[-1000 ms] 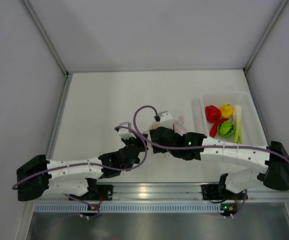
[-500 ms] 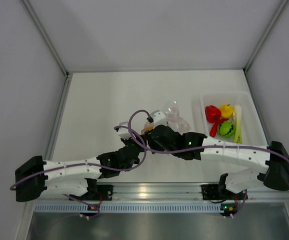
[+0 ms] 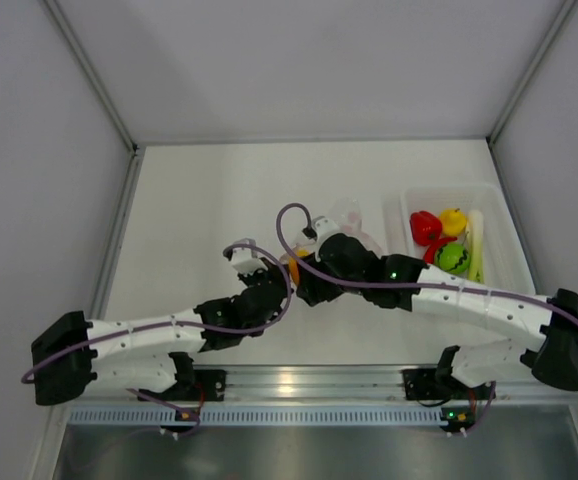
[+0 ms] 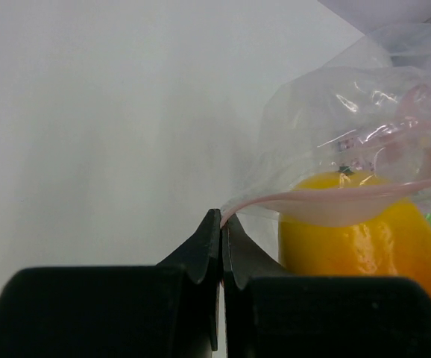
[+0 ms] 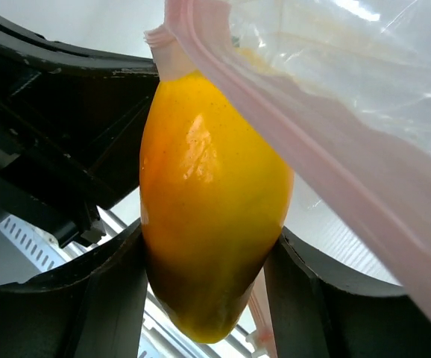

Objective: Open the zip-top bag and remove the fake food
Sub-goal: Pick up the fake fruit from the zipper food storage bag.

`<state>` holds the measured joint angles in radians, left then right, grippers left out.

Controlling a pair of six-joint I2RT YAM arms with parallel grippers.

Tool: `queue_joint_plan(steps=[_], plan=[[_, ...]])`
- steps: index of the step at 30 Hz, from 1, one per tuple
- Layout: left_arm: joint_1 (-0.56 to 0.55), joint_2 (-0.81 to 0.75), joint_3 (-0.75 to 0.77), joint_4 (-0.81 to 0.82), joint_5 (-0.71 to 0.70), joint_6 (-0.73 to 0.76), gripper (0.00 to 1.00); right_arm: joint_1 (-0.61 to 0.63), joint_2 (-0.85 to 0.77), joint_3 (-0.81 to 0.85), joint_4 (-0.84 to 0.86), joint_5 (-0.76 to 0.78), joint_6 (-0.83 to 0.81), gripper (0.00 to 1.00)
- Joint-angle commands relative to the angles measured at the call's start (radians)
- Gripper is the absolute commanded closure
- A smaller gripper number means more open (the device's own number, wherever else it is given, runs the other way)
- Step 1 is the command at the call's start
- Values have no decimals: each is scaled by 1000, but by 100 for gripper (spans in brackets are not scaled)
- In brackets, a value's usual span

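Observation:
The zip-top bag [image 3: 349, 218] [image 4: 350, 119], clear and crinkled, hangs above mid-table. My left gripper [image 4: 221, 221] [image 3: 272, 278] is shut on the end of its pink zip strip [image 4: 327, 198]. A glossy yellow-orange piece of fake food [image 5: 212, 201] [image 4: 368, 242] [image 3: 294, 268] pokes out below the strip [image 5: 297, 134]. My right gripper [image 5: 208, 298] [image 3: 309, 280] is shut on that piece, one finger [image 5: 107, 298] on each side. More fake food lies in the tray: a red pepper [image 3: 424, 226], a yellow piece [image 3: 454, 220], a green ball [image 3: 454, 258] and a pale stalk [image 3: 476, 245].
A translucent white tray [image 3: 504, 215] stands at the right side of the table, close to the right wall. Both arms cross the table's near middle, wrists almost touching. Grey walls close in the left, the right and the back.
The bag is still up off the table. My right gripper has turned a little with the yellow-orange piece, which still shows in the top view. The left wrist barely moved.

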<state>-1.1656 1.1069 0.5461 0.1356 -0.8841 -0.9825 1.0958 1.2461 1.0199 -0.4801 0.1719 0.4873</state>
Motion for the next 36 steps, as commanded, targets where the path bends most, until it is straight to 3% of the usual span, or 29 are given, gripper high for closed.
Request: queue_joint_plan(steps=[1,6,14,23,28,32,36], plan=[[15,-50,-29,-53,-70,-10,100,-17,54,65,-34,-115,-12,100],[30,-96,-46,-54,-66,36,100,-20,41,13,66,-285,-58,100],[44,-176,-67,-56,-76,94,100,-30,36,13,66,-426,-168,100],[70,-190,-61,-126,-82,58,100,-42,7,5,49,-652,-269,100],[78,-199,-63,-126,-85,61,100,-40,-34,-17,103,-854,-317,100],[78,-211,-55,-126,-85,74,100,-31,-33,12,55,-812,-322,100],[80,-248,-60,-126,-95,87,100,-31,16,81,-95,-557,-294,100]])
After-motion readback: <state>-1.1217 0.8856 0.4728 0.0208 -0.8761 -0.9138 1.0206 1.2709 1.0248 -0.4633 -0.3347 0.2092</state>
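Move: The right hand already grips the fake mango, whose far end is still under the bag's pink zip rim; the bag's slack body spreads some 9 cm ahead of this hand, 9 cm to its right and 4 cm lower. The white bin lies about 38 cm to its right, 13 cm ahead and 14 cm below. From the left hand, pinching the rim, the mango sits level ahead-wise, about 5 cm to the right and 1 cm lower. Back towards the base by about 5 cm, and some 2 cm to the left, the right hand draws the gripped mango away from the bag's body, dipping slightly at first and swinging roughly 30 degrees counter-clockwise as it goes. The left hand keeps its pinch on the rim and carries it about 4 cm left, then stays nearly still. ##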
